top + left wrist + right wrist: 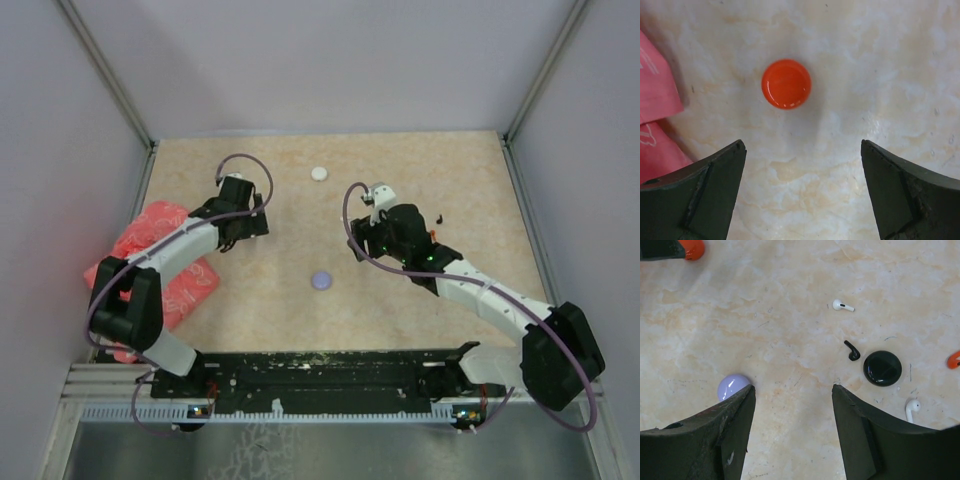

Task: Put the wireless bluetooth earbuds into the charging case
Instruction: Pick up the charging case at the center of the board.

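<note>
In the left wrist view a glossy round red charging case [786, 84] lies on the table, ahead of my left gripper [802, 145], which is open wide with only bare table between its fingers. My right gripper [793, 387] is open and empty too. A round lilac case [732, 386] sits at its left fingertip and a round black case [882, 368] lies ahead on the right. Loose earbuds lie nearby: a black one [852, 351], a white one [842, 305], another white one [911, 409] and a red one [954, 360] cut off by the edge.
A pink plastic bag [160, 265] lies at the table's left edge, beside the left arm. A white round case [319, 173] sits near the back, and the lilac case [321, 281] lies between the arms. Grey walls enclose the table on three sides.
</note>
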You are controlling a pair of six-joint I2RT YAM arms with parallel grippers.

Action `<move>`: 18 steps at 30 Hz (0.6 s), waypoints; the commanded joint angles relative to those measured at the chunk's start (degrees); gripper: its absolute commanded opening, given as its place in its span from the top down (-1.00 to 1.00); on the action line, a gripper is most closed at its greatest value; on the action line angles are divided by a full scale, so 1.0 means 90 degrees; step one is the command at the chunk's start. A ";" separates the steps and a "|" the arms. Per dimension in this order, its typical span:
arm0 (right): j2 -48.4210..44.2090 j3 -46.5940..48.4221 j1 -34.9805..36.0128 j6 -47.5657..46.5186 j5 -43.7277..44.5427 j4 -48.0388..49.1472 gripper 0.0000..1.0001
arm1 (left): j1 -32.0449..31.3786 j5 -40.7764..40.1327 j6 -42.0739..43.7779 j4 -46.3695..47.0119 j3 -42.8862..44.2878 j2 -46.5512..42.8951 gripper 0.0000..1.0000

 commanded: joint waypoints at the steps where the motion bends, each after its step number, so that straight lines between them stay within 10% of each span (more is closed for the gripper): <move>1: -0.0276 -0.0042 -0.0064 -0.0059 -0.0073 0.0382 -0.26 | 0.0174 -0.0755 0.0048 -0.0104 0.0523 0.0569 -1.00; 18: -0.0286 -0.0122 -0.0064 -0.0082 -0.0102 0.0486 -0.26 | 0.0638 -0.0438 -0.0988 -0.0365 0.1439 0.1945 -1.00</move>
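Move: The orange charging case lies about 5 cm ahead of the left hand, 3 cm to its left and some 6 cm below. From the left hand, the purple case is about 12 cm back and 18 cm right, the white case roughly 18 cm ahead and 17 cm right, and the middle of the pink cloth 27 cm left and 6 cm back. From the right hand, the orange case lies about 31 cm left, 5 cm ahead and 14 cm below. Forward and left at first, then sinking as it goes on, the left hand closes in on the orange charging case, covering about 5 cm forward, 5 cm down and a little less to the left. The wrist swings roughly 15 degrees counter-clockwise and tips down slightly; the fingers stay wide open, coming either side of the case without visible contact. ##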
